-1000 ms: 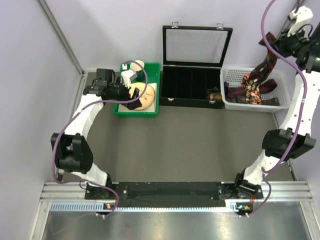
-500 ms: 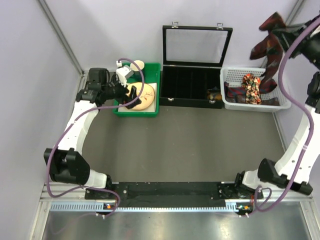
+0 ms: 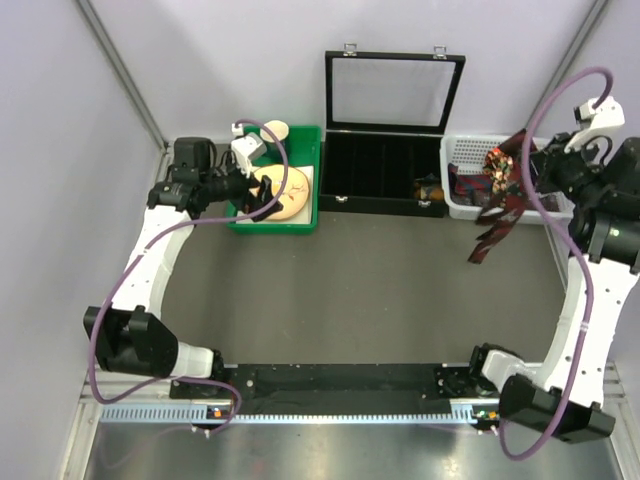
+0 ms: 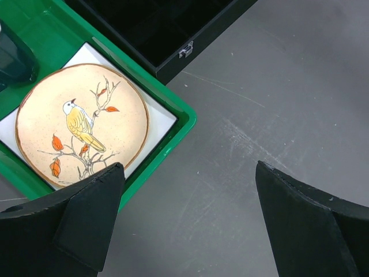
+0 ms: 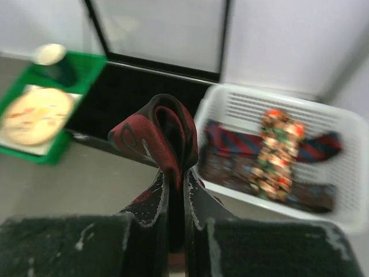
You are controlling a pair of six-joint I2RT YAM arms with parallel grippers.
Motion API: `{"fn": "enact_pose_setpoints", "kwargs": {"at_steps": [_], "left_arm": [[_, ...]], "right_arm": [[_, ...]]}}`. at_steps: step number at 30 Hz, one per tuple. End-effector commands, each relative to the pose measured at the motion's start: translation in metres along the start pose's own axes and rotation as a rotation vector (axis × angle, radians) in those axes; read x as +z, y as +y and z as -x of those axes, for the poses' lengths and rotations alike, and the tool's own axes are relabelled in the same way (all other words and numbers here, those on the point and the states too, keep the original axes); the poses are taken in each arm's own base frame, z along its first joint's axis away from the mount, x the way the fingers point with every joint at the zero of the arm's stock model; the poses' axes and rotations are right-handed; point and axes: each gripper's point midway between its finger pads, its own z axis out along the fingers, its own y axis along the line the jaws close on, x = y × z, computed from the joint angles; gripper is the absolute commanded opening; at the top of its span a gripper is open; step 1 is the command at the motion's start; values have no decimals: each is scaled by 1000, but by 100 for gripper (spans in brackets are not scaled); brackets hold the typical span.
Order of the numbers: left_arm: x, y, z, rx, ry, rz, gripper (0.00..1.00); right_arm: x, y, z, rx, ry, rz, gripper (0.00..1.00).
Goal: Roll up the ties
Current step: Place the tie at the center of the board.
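My right gripper (image 3: 527,163) is shut on a dark maroon patterned tie (image 3: 497,215), held in the air in front of the white basket (image 3: 470,145). The tie's loose end dangles over the table. In the right wrist view the tie (image 5: 164,135) is folded over and pinched between my fingertips (image 5: 176,190). More ties lie in the basket (image 5: 346,173): a floral one (image 5: 275,151) across a navy-red striped one (image 5: 230,144). My left gripper (image 4: 190,190) hangs open over bare table by the green tray's corner, holding nothing.
A green tray (image 3: 270,225) at the back left holds a bird-painted plate (image 4: 81,124) and a cup. An open black compartment case (image 3: 380,170) stands between the tray and the basket. White walls close in the back and sides.
My right arm has swung down and inward from the back right, bringing the maroon tie from above the basket to over the table. The left arm shifted slightly and stays open.
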Motion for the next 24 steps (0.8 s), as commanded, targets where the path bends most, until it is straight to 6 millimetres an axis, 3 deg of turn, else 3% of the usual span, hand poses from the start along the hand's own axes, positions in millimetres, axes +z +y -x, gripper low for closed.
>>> {"fn": "enact_pose_setpoints", "kwargs": {"at_steps": [1, 4, 7, 8, 9, 10, 11, 12, 13, 14, 15, 16, 17, 20, 22, 24], "left_arm": [[5, 4, 12, 8, -25, -5, 99], [9, 9, 12, -12, -26, 5, 99], [13, 14, 6, -35, -13, 26, 99], [14, 18, 4, -38, -7, 43, 99], [14, 18, 3, -47, -4, 48, 99], [14, 19, 0, -50, 0, 55, 99], [14, 19, -3, -55, 3, 62, 99], [14, 21, -6, -64, 9, 74, 99], [14, 20, -11, -69, 16, 77, 99], [13, 20, -13, -70, 17, 83, 99], [13, 21, -15, -79, 22, 92, 99], [12, 20, -17, -80, 25, 97, 99], [12, 20, -20, -85, 30, 101, 99], [9, 18, -25, -95, 38, 106, 99], [8, 19, -30, -100, 48, 118, 99], [6, 20, -35, -117, 58, 139, 99]], "right_arm": [[-43, -38, 44, -234, -168, -339, 0], [-37, -36, 25, -308, -136, -306, 0], [-15, -34, -12, -371, -78, -303, 0], [0, -33, -40, -408, -31, -290, 0], [11, -22, -55, -440, -10, -271, 0], [23, -15, -93, -479, 56, -245, 0], [33, -7, -97, -521, 26, -243, 0], [43, 15, -111, -565, 40, -223, 0], [50, 24, -125, -594, 52, -212, 0], [60, 32, -156, -631, 107, -185, 0], [67, 42, -165, -655, 116, -178, 0], [73, 69, -186, -691, 135, -99, 0], [82, 84, -205, -712, 180, -55, 0], [84, 136, -255, -727, 289, 156, 0], [74, 175, -284, -732, 354, 306, 0], [68, 198, -311, -757, 431, 389, 0]]}}
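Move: The right hand holds the dark red tie high up; the centre of the board lies about 29 cm to its left, 8 cm back and roughly 40 cm below. The white basket is some 16 cm ahead and 11 cm right, the black case about 18 cm ahead and 22 cm left, both far below. From the left hand the board's centre is around 12 cm back, 14 cm right and 26 cm down. Still pinching the tie in shut fingers, the right hand first drifts some 3 cm to the right, then swoops down about 30 cm and left past its start, towards the board's centre, rolling its left side down about 45 degrees as the fingers tip lower and swing left. The left hand, open and empty, sinks some 5 cm. ##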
